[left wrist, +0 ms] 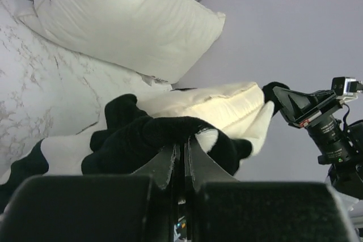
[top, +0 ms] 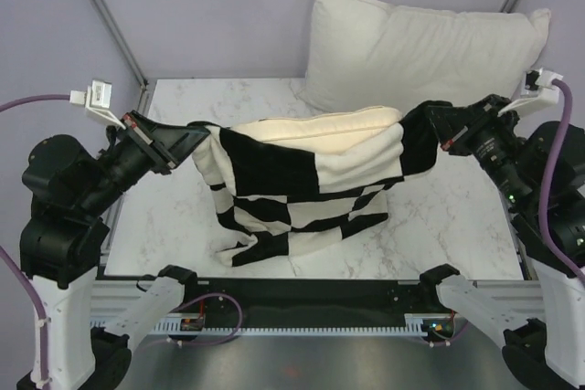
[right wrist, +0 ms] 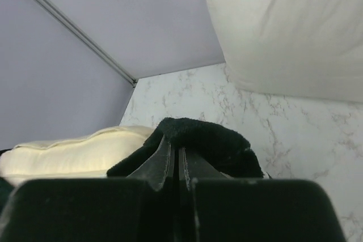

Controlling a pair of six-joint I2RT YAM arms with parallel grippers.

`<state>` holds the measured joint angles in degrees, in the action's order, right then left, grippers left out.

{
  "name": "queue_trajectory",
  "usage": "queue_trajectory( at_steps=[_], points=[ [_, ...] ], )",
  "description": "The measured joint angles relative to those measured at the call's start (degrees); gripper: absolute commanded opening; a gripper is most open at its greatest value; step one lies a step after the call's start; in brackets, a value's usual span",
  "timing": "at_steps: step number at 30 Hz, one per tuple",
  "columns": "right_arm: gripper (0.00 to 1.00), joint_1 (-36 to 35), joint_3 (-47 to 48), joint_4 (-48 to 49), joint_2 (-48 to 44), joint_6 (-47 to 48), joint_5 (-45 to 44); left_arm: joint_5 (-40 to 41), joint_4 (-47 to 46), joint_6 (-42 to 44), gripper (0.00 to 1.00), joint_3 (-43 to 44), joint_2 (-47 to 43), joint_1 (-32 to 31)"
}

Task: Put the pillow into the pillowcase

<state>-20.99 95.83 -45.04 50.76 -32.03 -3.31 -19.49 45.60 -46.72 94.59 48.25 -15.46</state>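
The checkerboard pillowcase [top: 302, 194] hangs over the table, held up at its two top corners with its mouth upward. The cream pillow [top: 320, 127] sits inside it, its upper edge showing above the opening; it also shows in the left wrist view [left wrist: 218, 106] and the right wrist view [right wrist: 74, 154]. My left gripper [top: 187, 142] is shut on the pillowcase's left corner [left wrist: 164, 134]. My right gripper [top: 430, 121] is shut on the right corner [right wrist: 198, 137]. The case's lower part rests crumpled on the table.
A larger puffy white pillow [top: 420, 47] leans against the back wall behind the case. The marble table [top: 448, 226] has a metal rail along its near edge [top: 302, 294]. Frame poles stand at the back corners.
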Motion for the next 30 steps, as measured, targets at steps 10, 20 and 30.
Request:
queue_trajectory(
  at_steps=[10, 20, 30],
  points=[
    [0.00, 0.1, 28.3, 3.2, 17.5, 1.6, -0.2, 0.4, 3.9, 0.4, 0.02, 40.7, 22.4, 0.0],
    [0.00, 0.0, 3.5, 13.4, -5.2, 1.9, -2.0, 5.0, -1.4, 0.9, 0.02, 14.8, -1.3, 0.0],
    [0.00, 0.0, 19.9, 15.0, 6.7, 3.6, -0.3, 8.9, -3.2, 3.0, 0.02, 28.2, 5.3, 0.0]
  ],
)
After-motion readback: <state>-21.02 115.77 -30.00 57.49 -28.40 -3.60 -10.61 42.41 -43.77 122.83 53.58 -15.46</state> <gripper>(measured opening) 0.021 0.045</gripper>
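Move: I hold the two upper corners of the checkered pillowcase in the air, its mouth stretched between my hands and the pillow's cream end still showing in it. The pillow's middle lies about 19 cm to the right of my left hand, level with it fore and aft, and some 18 cm below; from my right hand it is 19 cm to the left, 4 cm back and 18 cm below. The big white cushion stands some 30 cm ahead of my right hand, roughly 4 cm to its right and 25 cm lower. I keep both corners pinched and jerk the pillowcase upward with both hands together, about 15 cm, after a small push forward, then draw back, dip some 5 cm and lift again, to shake the pillow down into the case. My left hand finishes about 7 cm back and 5 cm farther left, my right hand nearly 4 cm back, both with fingertips tipped up some 25 degrees. ##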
